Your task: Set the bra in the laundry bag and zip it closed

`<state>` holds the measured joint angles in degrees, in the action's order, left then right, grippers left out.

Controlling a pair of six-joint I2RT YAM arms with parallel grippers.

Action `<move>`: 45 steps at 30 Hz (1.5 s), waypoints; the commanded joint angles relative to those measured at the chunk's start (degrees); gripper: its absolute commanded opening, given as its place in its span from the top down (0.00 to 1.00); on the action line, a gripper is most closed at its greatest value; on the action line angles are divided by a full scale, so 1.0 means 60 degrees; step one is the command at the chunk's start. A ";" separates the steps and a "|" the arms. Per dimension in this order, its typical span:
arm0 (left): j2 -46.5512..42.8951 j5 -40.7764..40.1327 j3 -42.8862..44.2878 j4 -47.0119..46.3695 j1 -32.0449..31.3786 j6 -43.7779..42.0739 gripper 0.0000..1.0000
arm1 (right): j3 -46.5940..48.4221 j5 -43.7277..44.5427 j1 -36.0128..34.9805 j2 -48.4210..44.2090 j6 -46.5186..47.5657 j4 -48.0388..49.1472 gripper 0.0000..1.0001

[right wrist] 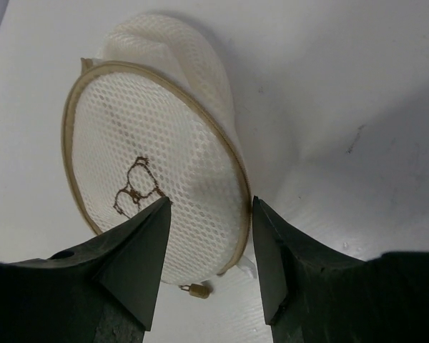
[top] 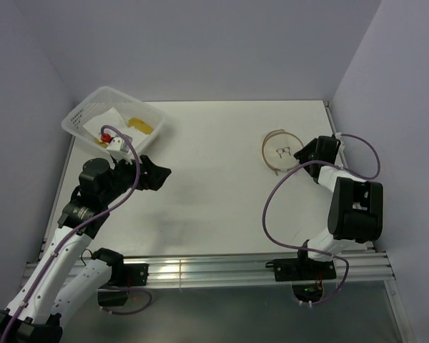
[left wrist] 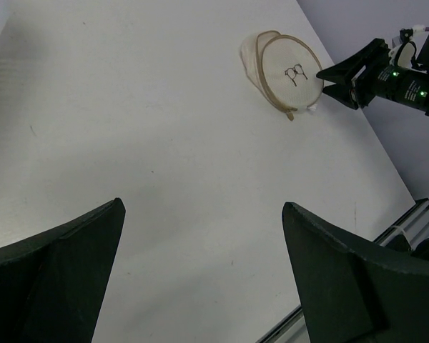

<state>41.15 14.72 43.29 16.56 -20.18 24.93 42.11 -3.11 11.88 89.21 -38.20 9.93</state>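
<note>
The laundry bag [top: 279,151] lies flat on the table at the right, a round white mesh pouch with a tan hoop rim and a small dark mark on its lid [right wrist: 136,187]. Its brass zip pull [right wrist: 198,290] rests on the table at the near edge. My right gripper [top: 299,152] is open right beside the bag; in the right wrist view its jaws [right wrist: 211,204] straddle the lid's near rim. My left gripper [top: 164,175] hovers wide open over bare table at the left, holding nothing [left wrist: 203,204]. I cannot make out the bra in any view.
A white perforated plastic basket [top: 79,114] stands at the back left, holding white and yellow items. An aluminium rail [top: 222,270] runs along the table's near edge. Purple walls close in the back and both sides.
</note>
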 commanded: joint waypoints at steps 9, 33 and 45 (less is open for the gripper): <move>0.0291 0.0696 0.0241 -0.0636 0.0068 0.0049 0.01 | 0.1141 -0.0770 0.0363 0.0922 -0.0299 0.0248 0.42; 0.1434 0.1737 0.0388 -0.1178 0.0141 0.1133 0.01 | 0.1155 -0.7652 -0.3385 -0.0586 0.1253 0.2579 1.00; 0.2121 0.1517 -0.0855 -0.2640 0.0141 0.2290 0.04 | 0.0057 -0.9969 -0.4367 0.0249 -0.1045 0.6282 1.00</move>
<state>52.18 24.12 40.27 6.02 -19.57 36.25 42.89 -58.26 -13.50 90.00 -40.47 39.03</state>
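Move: The laundry bag's round mesh face is centred about 6 cm to the right gripper's left, some 3 cm ahead and a little below; its near right rim is right at the open fingertips. The brown zip pull lies about 8 cm to the left and 6 cm back from this gripper. From the left gripper, the laundry bag is roughly 45 cm to the right, 19 cm ahead and 22 cm below. Ease the right gripper about 2 cm forward, dipping slightly, and pinch the laundry bag's rim shut between the fingers. Then, keeping the hold, sweep it quickly left some 30 cm, rising about 12 cm and drawing back, while turning it counter-clockwise roughly 75 degrees so that the fingers point towards the left gripper. Bring the left gripper, still wide open, a few centimetres right and down towards the bag. ##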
